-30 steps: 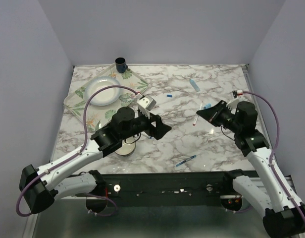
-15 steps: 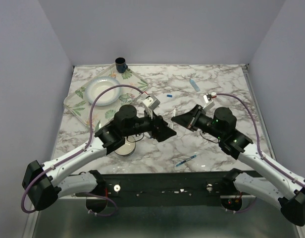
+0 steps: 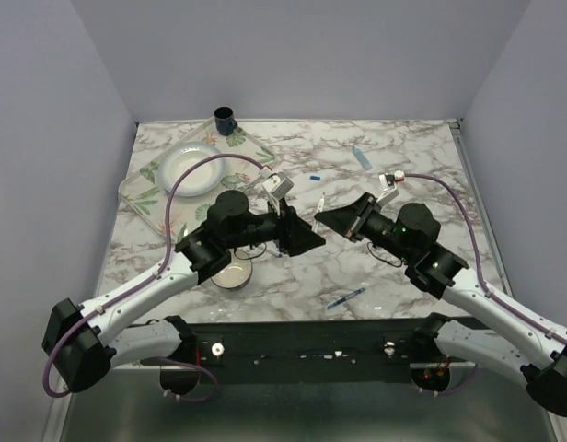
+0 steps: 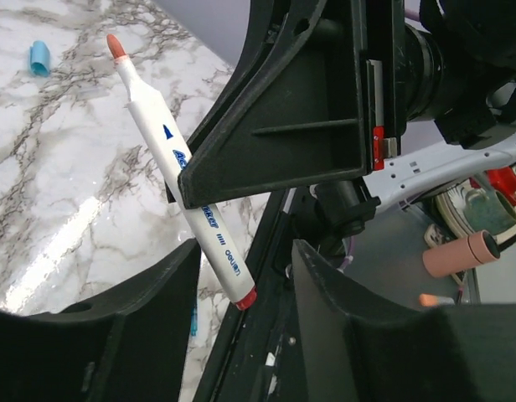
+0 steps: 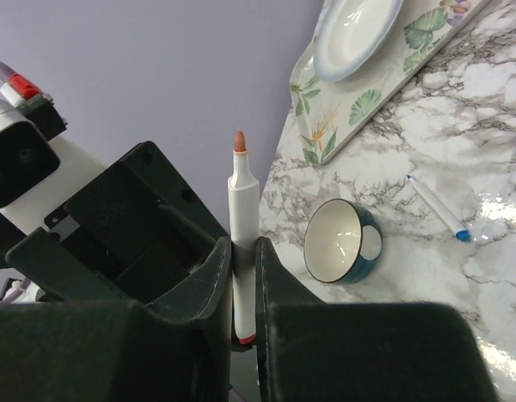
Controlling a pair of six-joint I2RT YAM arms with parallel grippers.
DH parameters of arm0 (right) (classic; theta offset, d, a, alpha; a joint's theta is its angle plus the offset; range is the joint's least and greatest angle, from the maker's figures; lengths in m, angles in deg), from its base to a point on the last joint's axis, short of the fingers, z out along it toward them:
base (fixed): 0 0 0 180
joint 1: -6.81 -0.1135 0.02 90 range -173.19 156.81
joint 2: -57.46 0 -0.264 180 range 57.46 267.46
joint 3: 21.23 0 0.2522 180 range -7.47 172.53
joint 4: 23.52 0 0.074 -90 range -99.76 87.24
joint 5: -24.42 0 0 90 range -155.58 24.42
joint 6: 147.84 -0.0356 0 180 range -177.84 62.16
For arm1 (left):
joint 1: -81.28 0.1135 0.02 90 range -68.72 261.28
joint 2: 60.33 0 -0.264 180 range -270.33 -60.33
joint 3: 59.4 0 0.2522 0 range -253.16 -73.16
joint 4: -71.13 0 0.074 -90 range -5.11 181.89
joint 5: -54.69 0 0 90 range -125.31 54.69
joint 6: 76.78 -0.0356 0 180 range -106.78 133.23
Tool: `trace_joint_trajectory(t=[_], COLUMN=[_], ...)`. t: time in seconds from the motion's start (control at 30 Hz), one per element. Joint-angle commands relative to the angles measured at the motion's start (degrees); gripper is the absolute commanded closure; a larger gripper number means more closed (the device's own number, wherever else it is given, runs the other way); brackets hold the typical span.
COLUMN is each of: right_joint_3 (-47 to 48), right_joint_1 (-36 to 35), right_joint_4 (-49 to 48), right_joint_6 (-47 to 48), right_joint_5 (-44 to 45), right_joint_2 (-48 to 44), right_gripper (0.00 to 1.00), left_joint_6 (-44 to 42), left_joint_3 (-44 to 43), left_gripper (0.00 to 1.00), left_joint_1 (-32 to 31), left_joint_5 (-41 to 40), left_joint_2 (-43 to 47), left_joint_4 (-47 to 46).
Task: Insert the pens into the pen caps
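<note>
My right gripper (image 5: pixel 244 247) is shut on a white-barrelled pen (image 5: pixel 243 205) with a red tip and red end, held slanting above the table's middle. The pen also shows in the top view (image 3: pixel 320 204) and the left wrist view (image 4: pixel 157 134). My left gripper (image 4: pixel 245 280) is open and empty; the pen's red end hangs between its fingers without touching. The two grippers meet in the top view, left (image 3: pixel 306 239) and right (image 3: pixel 328 219). A blue pen (image 3: pixel 345 298) lies near the front edge. A light blue pen (image 3: pixel 361 157) and a small blue cap (image 3: pixel 313 176) lie farther back. The red cap is hidden.
A leaf-patterned tray (image 3: pixel 145 184) at the back left holds a white plate (image 3: pixel 191 168) and a dark cup (image 3: pixel 225 118). A teal bowl (image 3: pixel 233 272) sits under my left arm and shows in the right wrist view (image 5: pixel 342 241). A black rail (image 3: pixel 311 336) runs along the front edge.
My right arm has swung left from the table's right side to the middle, carrying the red pen. My left gripper has shifted slightly right, so the pen now sits between its open fingers.
</note>
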Motion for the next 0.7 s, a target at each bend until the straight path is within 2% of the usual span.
trace_joint_trajectory(t=[0.0, 0.07, 0.1, 0.17, 0.27, 0.3, 0.4, 0.53, 0.6, 0.63, 0.67], right_joint_3=[-0.1, 0.0, 0.0, 0.3, 0.7, 0.9, 1.8, 6.2, 8.0, 9.1, 11.1], right_joint_1=[-1.6, -1.8, -2.1, -2.3, -2.4, -2.4, -2.5, -2.4, -2.4, -2.3, -2.3], right_joint_4=[-3.3, -3.3, -3.6, -3.4, -1.2, -0.1, 6.5, 19.8, 28.6, 31.7, 38.2], right_joint_6=[1.1, 1.5, 2.1, 3.3, 3.8, 3.7, 4.1, 4.4, 4.3, 3.4, 2.6], right_joint_5=[2.9, 3.2, 2.7, 2.1, 1.4, 2.4, 7.0, 17.7, 22.9, 28.4, 31.3], right_joint_2=[0.1, 0.0, 0.0, 0.2, -0.6, -1.1, -4.0, -8.3, -9.4, -9.8, -9.8], right_gripper=[0.99, 0.99, 0.99, 0.98, 0.68, 0.49, 0.31, 0.23, 0.22, 0.22, 0.22], left_joint_6=[2.5, 2.6, 2.9, 3.6, 4.3, 4.4, 3.3, 0.1, -1.3, -1.8, -3.3], left_joint_3=[-1.1, -1.1, -1.1, -1.1, -1.1, -1.1, -1.3, -2.4, -2.7, -3.2, -3.3], left_gripper=[0.56, 0.66, 0.82, 1.0, 1.0, 1.0, 1.0, 1.0, 1.0, 1.0, 1.0], left_joint_1=[1.2, 1.4, 1.8, 2.2, 2.7, 3.0, 3.4, 3.4, 3.4, 3.4, 3.4], left_joint_5=[5.9, 6.0, 6.2, 6.6, 7.5, 7.3, 5.4, -1.0, -8.2, -10.9, -17.0], left_joint_2=[-1.2, -1.2, -1.2, -1.6, -2.4, -2.5, -2.5, -0.3, 1.1, 2.6, 3.5], left_joint_4=[-3.7, -3.7, -3.8, -4.5, -4.9, -4.7, -2.6, 3.7, 6.8, 10.0, 11.6])
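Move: The white marker is already in the right fingers, pinched near its middle. From the left hand, its middle is about 5 cm ahead, 1 cm right and 1 cm up, with its red butt end between the open left fingers. For the right hand, those left fingers are about 4 cm back, 1 cm left and 1 cm down. Roughly 22 cm below the left hand, the blue-ended pen lies 10 cm ahead and 11 cm left, the blue pen 4 cm back and 9 cm right. The left hand stays nearly in place and shuts its fingers on the marker's red-ended part while the right hand keeps its pinch and rises about 1 cm; only then do the right fingers spread wide and let go. The right hand backs off some 3.5 cm to the right, swinging slightly clockwise, as the left, still pinching the marker, eases about 2 cm forward and 1 cm down. ##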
